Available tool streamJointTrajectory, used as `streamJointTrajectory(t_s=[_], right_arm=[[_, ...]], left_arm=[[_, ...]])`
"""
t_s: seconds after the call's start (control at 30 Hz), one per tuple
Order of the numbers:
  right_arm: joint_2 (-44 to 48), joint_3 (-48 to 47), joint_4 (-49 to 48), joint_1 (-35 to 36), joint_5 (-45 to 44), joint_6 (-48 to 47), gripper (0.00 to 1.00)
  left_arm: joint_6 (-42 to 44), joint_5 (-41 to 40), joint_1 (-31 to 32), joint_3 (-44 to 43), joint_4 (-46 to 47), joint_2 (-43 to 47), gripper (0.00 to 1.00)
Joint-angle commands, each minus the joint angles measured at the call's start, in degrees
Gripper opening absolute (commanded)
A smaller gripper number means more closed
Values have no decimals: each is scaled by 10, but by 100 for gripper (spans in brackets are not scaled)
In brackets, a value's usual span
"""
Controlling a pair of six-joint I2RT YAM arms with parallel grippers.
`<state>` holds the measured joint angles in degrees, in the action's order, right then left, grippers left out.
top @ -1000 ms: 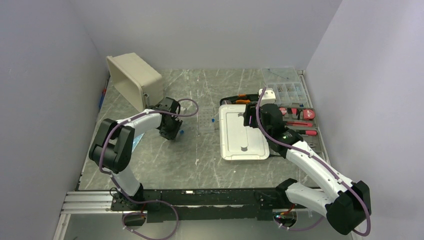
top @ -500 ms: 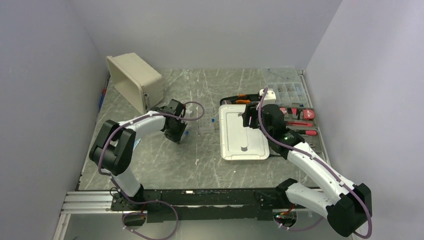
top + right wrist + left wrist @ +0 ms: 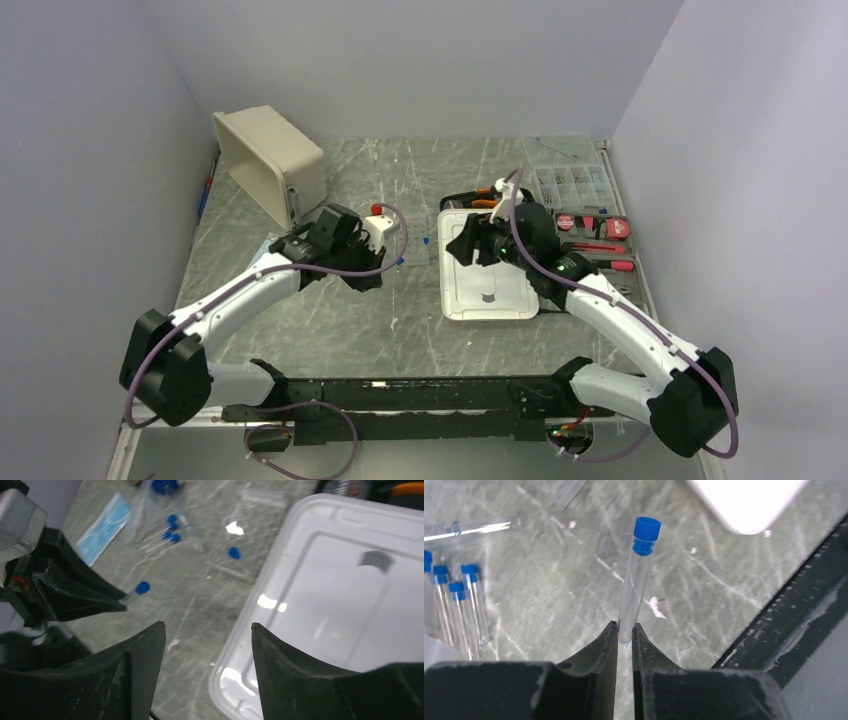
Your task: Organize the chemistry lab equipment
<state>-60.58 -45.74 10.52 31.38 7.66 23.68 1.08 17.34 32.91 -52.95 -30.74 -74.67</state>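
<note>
My left gripper [image 3: 624, 630] is shut on the lower end of a clear test tube [image 3: 635, 587] with a blue cap [image 3: 646, 529], held above the table. In the top view the left gripper [image 3: 368, 268] hangs just left of the flat clear rack [image 3: 412, 250]. Several more blue-capped tubes [image 3: 459, 605] lie in a clear bag further left, also in the right wrist view as tubes [image 3: 167, 532]. A lone blue cap [image 3: 233, 553] stands at the rack. My right gripper [image 3: 207, 630] is open and empty over the left edge of the white tray [image 3: 340, 595].
A beige bin [image 3: 270, 160] lies tipped at the back left. A light-blue flat packet [image 3: 105, 527] rests left of the tubes. The black tool case [image 3: 595, 248] and the clear parts box [image 3: 570, 180] sit right of the white tray [image 3: 500, 300].
My left gripper closed on a tube, lifted it and carried it right toward the rack. My right gripper swung left across the white tray to its left edge.
</note>
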Motion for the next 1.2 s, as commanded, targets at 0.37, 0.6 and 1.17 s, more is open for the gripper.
streamJointTrajectory(t_s=[0.37,0.6,1.17], right_arm=[[-107,-15,-209,45,244,133,59],[-121,-22,-200,47,245,130,56],[-158,-30,-225,59,292,135,33]], left_arm=[[12,162,11,27,72,93,13],[12,171,13,28,76,101,13],[13,157,14,26,71,103,13]])
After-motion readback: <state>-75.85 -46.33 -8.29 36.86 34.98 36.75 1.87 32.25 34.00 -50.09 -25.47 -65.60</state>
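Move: The left hand holds a blue-capped test tube near its bottom end; the right gripper to which it is being offered is about 18 cm to the right, 4 cm ahead and 8 cm higher. From the empty right hand, the tube's cap is some 13 cm to the left, level fore and aft, and 7 cm lower. On the table some 20 cm below the right hand, the clear tube rack stands about 9 cm ahead and 9 cm left, and the white lid's middle 3 cm ahead and 8 cm right. The right hand sweeps about 11 cm left and 5 cm back at nearly constant height, turning some 25 degrees counter-clockwise and rolling its left side up, to bring its open fingers around the blue cap, then narrows them by nearly half without shutting. Meanwhile the left hand keeps its pinch on the tube's lower end and lifts it about 5 cm, drawing it back and to the right towards the right gripper and tilting its right side up, then holds it almost still for the handover. ##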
